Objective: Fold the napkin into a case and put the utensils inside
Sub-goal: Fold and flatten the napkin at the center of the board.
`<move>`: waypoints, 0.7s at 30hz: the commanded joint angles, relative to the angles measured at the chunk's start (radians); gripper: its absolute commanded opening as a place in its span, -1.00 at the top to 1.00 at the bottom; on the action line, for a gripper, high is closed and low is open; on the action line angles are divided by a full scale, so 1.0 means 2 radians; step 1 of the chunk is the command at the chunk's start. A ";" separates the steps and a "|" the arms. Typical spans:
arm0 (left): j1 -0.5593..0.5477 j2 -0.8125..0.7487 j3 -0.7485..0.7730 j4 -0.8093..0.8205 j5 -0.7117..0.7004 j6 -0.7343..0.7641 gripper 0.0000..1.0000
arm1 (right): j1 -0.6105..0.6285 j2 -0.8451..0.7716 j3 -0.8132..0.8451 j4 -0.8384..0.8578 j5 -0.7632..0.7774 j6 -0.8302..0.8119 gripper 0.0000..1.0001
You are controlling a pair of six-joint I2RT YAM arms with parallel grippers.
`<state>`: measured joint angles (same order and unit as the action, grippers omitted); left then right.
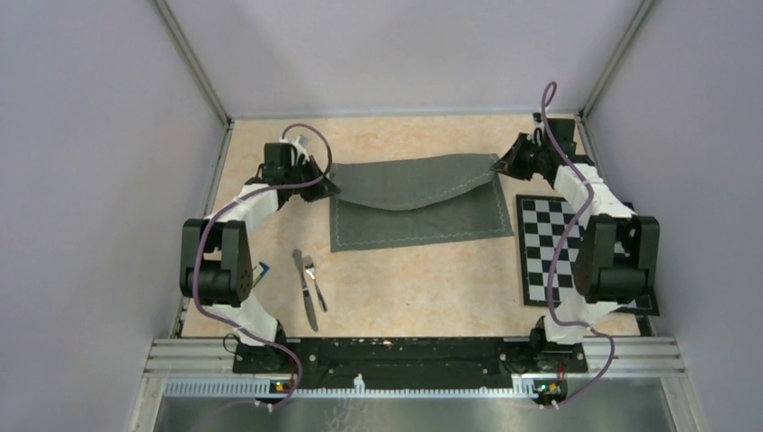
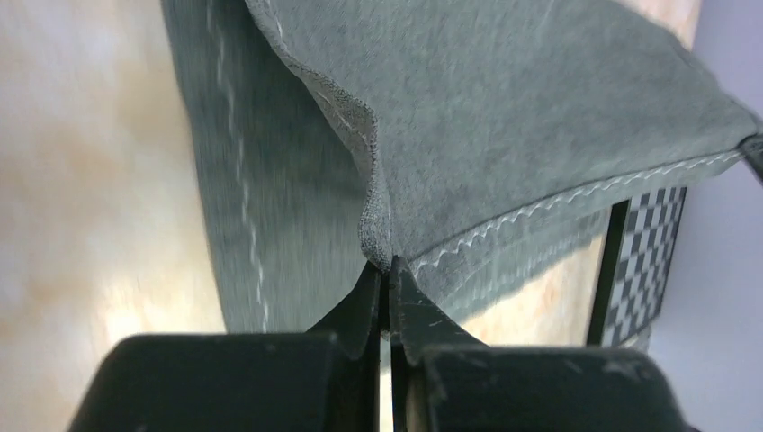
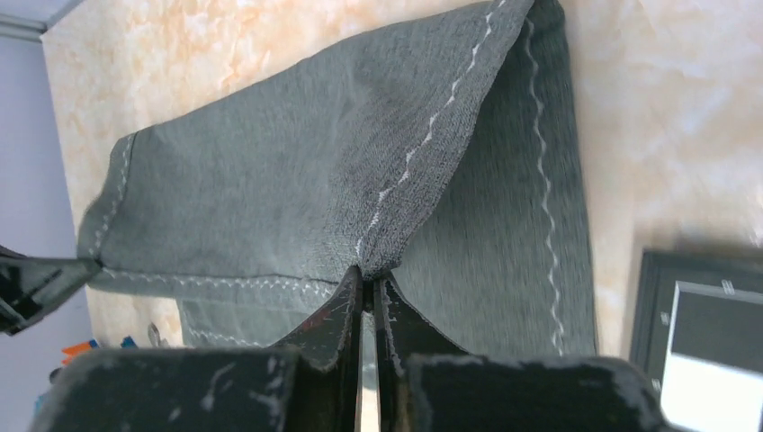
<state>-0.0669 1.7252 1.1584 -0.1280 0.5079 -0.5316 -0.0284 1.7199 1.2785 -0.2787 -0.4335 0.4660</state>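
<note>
The dark grey napkin (image 1: 418, 207) lies in the middle of the table, its far edge lifted off the surface and sagging in the middle over the flat lower part. My left gripper (image 1: 329, 186) is shut on the napkin's lifted left corner (image 2: 378, 236). My right gripper (image 1: 498, 165) is shut on the lifted right corner (image 3: 382, 256). Both pinch the stitched hem at their fingertips. The silver knife (image 1: 306, 290) and shorter fork (image 1: 315, 281) lie side by side near the front left, apart from the cloth. No case shape shows.
A black-and-white checkered board (image 1: 551, 249) lies flat right of the napkin, partly under my right arm; its edge (image 2: 643, 261) also shows in the left wrist view. Grey walls enclose the table on three sides. A metal rail (image 1: 414, 364) runs along the near edge.
</note>
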 commanded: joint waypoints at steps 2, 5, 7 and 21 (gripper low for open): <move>0.000 -0.103 -0.130 0.007 0.036 -0.025 1.00 | 0.000 -0.106 -0.082 -0.015 0.046 -0.028 1.00; 0.000 -0.130 -0.185 0.017 0.033 -0.024 1.00 | -0.001 -0.122 -0.121 -0.016 0.053 -0.046 1.00; 0.000 -0.139 -0.206 0.020 0.038 -0.025 1.00 | -0.001 -0.126 -0.144 -0.016 0.053 -0.053 1.00; -0.003 -0.136 -0.246 0.015 0.017 -0.002 1.00 | -0.001 -0.123 -0.212 0.017 0.073 -0.058 1.00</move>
<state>-0.0708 1.4597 0.6670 -0.1345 0.5587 -0.5659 -0.0284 1.4853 0.8436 -0.3027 -0.2996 0.3660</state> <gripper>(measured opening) 0.014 0.017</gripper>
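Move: Each hand is taking its pinched corner of the napkin's upper layer to the lower layer's near corner. For the left hand, this lies about 15 cm back, 1 cm left and 11 cm below; the fork is some 25 cm back and 5 cm left, the knife 26 cm back and 8 cm left. From the right hand its own near corner lies roughly 14 cm back, 5 cm right and 13 cm below, the chessboard's middle 19 cm back and 26 cm right. Keep both grippers pinched on the upper layer's corners and draw them back and down together over the lower layer towards its near corners, easing off at the end. Bring the left about 14 cm back and 7 cm down, the right roughly 12 cm back and 9 cm down. Let the fingertips tip 10 to 15 degrees further down. ##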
